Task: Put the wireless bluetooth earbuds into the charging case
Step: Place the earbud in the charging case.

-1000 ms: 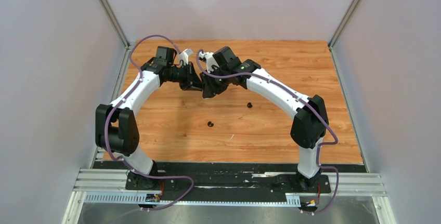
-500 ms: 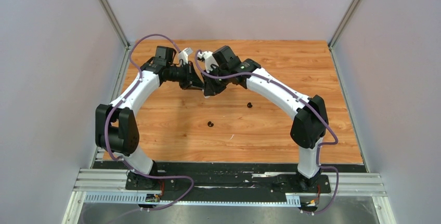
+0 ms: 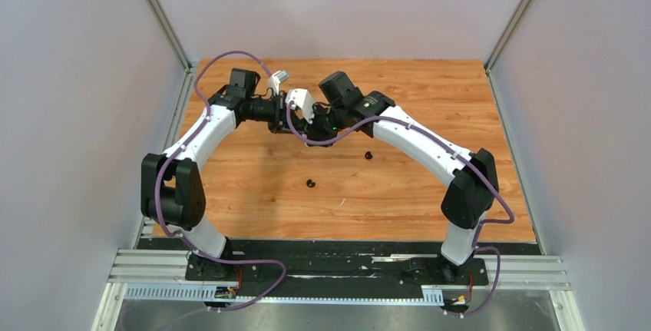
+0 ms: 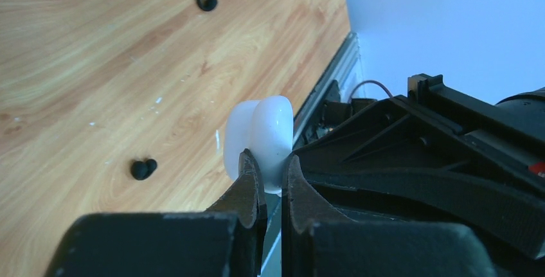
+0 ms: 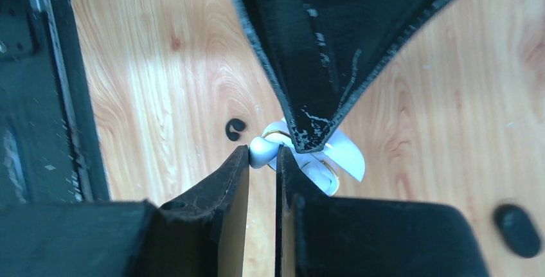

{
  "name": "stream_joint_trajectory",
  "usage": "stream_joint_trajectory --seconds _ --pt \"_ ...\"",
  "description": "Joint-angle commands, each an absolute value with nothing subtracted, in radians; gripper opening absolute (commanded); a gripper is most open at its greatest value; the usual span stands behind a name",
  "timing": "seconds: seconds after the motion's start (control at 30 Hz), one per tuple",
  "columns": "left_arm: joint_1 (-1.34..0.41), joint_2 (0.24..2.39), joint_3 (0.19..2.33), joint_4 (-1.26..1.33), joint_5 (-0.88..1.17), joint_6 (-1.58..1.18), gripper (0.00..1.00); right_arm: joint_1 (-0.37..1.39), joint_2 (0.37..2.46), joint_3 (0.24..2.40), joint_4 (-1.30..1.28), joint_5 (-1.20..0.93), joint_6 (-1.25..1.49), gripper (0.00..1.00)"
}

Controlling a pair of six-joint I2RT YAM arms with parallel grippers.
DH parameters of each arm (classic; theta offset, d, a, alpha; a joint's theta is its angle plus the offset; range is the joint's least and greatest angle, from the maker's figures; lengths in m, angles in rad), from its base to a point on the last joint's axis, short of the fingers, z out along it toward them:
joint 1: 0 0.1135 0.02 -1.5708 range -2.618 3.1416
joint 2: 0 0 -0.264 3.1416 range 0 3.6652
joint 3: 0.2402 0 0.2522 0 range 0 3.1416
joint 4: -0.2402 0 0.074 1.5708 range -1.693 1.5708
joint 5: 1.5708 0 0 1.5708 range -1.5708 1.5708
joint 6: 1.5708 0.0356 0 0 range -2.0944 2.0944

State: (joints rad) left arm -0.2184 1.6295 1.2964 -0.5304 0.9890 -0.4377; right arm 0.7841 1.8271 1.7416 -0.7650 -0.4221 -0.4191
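Note:
My left gripper (image 4: 270, 164) is shut on the white charging case (image 4: 260, 139), which it holds above the table. In the right wrist view the case (image 5: 331, 161) hangs open, its lid to the right and a left finger (image 5: 321, 65) across it. My right gripper (image 5: 262, 156) is shut on a small white earbud (image 5: 261, 150) at the case's left edge. Two black earbuds (image 3: 368, 155) (image 3: 310, 183) lie apart on the wood. In the top view both grippers (image 3: 294, 120) (image 3: 311, 127) meet at mid-table, hiding the case.
The wooden table (image 3: 253, 177) is walled by grey panels at left, back and right. One black earbud (image 5: 235, 128) lies on the wood just below the case. The arms' bases sit on a black rail (image 3: 338, 262) at the near edge.
The right wrist has turned in place against the left gripper, and its elbow has swung out to the right. Its jaws have closed. The left arm has stayed put.

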Motion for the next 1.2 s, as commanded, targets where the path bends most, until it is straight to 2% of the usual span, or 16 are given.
stream_joint_trajectory --seconds 0.0,0.33,0.47,0.87,1.17 --pt "-0.251 1.614 1.298 -0.497 1.139 -0.419 0.0 0.826 1.743 1.683 -0.729 -0.449 -0.708 0.0" --pt "-0.27 1.63 1.308 -0.511 1.194 -0.397 0.0 0.857 1.68 1.592 -0.689 -0.36 -0.918 0.0" --pt "-0.284 1.631 1.313 -0.522 1.214 -0.376 0.0 0.867 1.671 1.582 -0.681 -0.306 -0.976 0.13" --pt "-0.293 1.638 1.31 -0.518 1.229 -0.376 0.0 0.89 1.635 1.57 -0.646 -0.22 -1.01 0.35" --pt "-0.293 1.644 1.299 -0.491 1.256 -0.394 0.0 0.898 1.587 1.555 -0.632 -0.169 -1.043 0.42"
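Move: The right hand has an earbud pinched at the left-held charging case, whose middle lies about 2 cm ahead of this hand, 1 cm to its left and 1 cm below. On the table some 18 cm below are a small black hook about 12 cm back and 1 cm left, a second hook some 5 cm back and 14 cm right, and a black oval about 9 cm ahead and 13 cm right. From the left hand, the earbud is roughly 2 cm back and 3 cm right, level. Still pinching the earbud at the case, the right hand shifts about 2.5 cm back and to the right while its wrist rolls nearly 40 degrees counter-clockwise about the fingers; once most of that is done, the fingers open and let go. The left hand keeps its grip on the case and carries it the same way, some 3.5 cm, rising slightly and turning about 10 degrees clockwise. ##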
